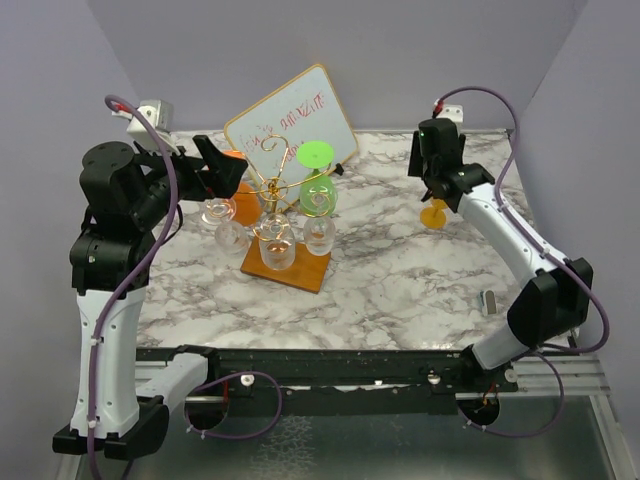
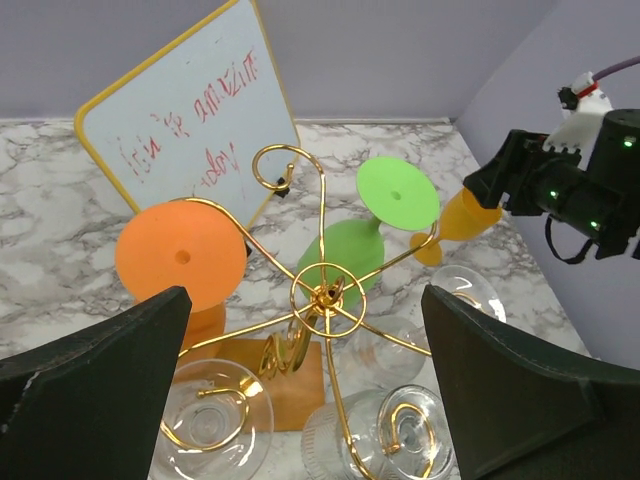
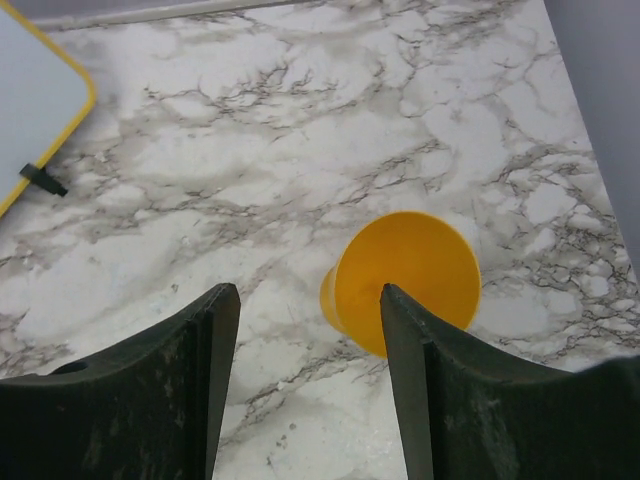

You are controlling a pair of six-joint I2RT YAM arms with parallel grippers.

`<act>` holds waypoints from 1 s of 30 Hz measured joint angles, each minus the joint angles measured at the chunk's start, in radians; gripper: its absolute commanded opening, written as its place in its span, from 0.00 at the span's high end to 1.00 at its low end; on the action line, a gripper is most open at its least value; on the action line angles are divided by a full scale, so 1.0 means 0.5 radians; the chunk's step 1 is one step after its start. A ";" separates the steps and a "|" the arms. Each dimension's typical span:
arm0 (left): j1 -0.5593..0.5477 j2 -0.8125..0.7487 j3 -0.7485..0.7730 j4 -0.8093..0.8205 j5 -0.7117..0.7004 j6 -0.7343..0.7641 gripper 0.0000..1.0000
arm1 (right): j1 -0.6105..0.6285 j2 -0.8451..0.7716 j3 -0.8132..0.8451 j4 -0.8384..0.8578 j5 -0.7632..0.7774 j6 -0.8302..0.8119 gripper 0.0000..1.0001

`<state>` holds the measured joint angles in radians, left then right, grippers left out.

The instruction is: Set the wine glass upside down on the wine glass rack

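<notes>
The wine glass rack [image 1: 285, 266], gold wire on a brown wooden base, stands mid-table, its hub [image 2: 327, 295] seen from above. Hanging on it are an orange glass [image 2: 180, 255], a green glass [image 2: 398, 192] and several clear glasses [image 2: 210, 425]. A yellow wine glass [image 3: 405, 270] sits on the marble at the right, its open bowl facing the right wrist camera. My right gripper [image 3: 309, 295] hovers above it, open, with nothing between the fingers and the bowl partly behind the right finger. My left gripper [image 2: 306, 292] hangs wide open over the rack.
A tilted whiteboard [image 1: 292, 112] with a yellow frame and red writing leans behind the rack. Grey walls close in the marble table [image 1: 400, 270] at the back and sides. A small dark object [image 1: 490, 300] lies near the right arm's elbow.
</notes>
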<state>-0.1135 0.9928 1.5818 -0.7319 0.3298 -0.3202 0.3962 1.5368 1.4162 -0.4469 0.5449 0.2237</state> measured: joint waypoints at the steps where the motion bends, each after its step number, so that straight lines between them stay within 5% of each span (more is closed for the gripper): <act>1: 0.000 0.005 0.004 0.011 0.016 -0.010 0.01 | -0.032 0.038 0.034 -0.004 0.002 0.001 0.37; 12: 0.000 0.081 0.007 0.124 0.327 -0.150 0.01 | -0.287 0.365 0.060 -0.153 -0.161 0.009 0.60; 18: 0.000 0.091 0.005 0.213 0.445 -0.230 0.01 | -0.290 0.365 0.043 -0.154 -0.343 -0.032 0.97; 24: 0.000 0.130 -0.040 0.378 0.560 -0.387 0.02 | -0.290 0.328 0.005 -0.131 -0.468 -0.054 0.99; 30: -0.001 0.195 -0.175 0.758 0.708 -0.762 0.02 | -0.290 -0.072 -0.268 -0.031 -0.723 -0.078 0.99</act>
<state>-0.1139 1.0901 1.4940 -0.3527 0.6838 -0.7013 0.2512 1.5005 1.2823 -0.4622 0.1833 0.1848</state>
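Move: The yellow glass stands upright about 5 cm to the right of the right gripper and a couple of centimetres ahead, its middle some 15 cm lower. Of the neighbours, the green glass hanging on the rack is roughly 21 cm to that gripper's left, level with it fore and aft and 6 cm lower; the whiteboard's black clip is about 18 cm left, 13 cm ahead and 20 cm down. From the left gripper, the yellow glass lies some 43 cm right, 17 cm ahead and 35 cm below. Sink the half-open right gripper about 9 cm while swinging it right onto the yellow glass's rim, tipping the fingers down some 15 degrees; ease back left as they shut, pinching the left side of the wall, then raise and draw back about 3 cm each, still going left. Meanwhile shift the open left gripper right and slightly up, turning it clockwise with its left side rolling down. ##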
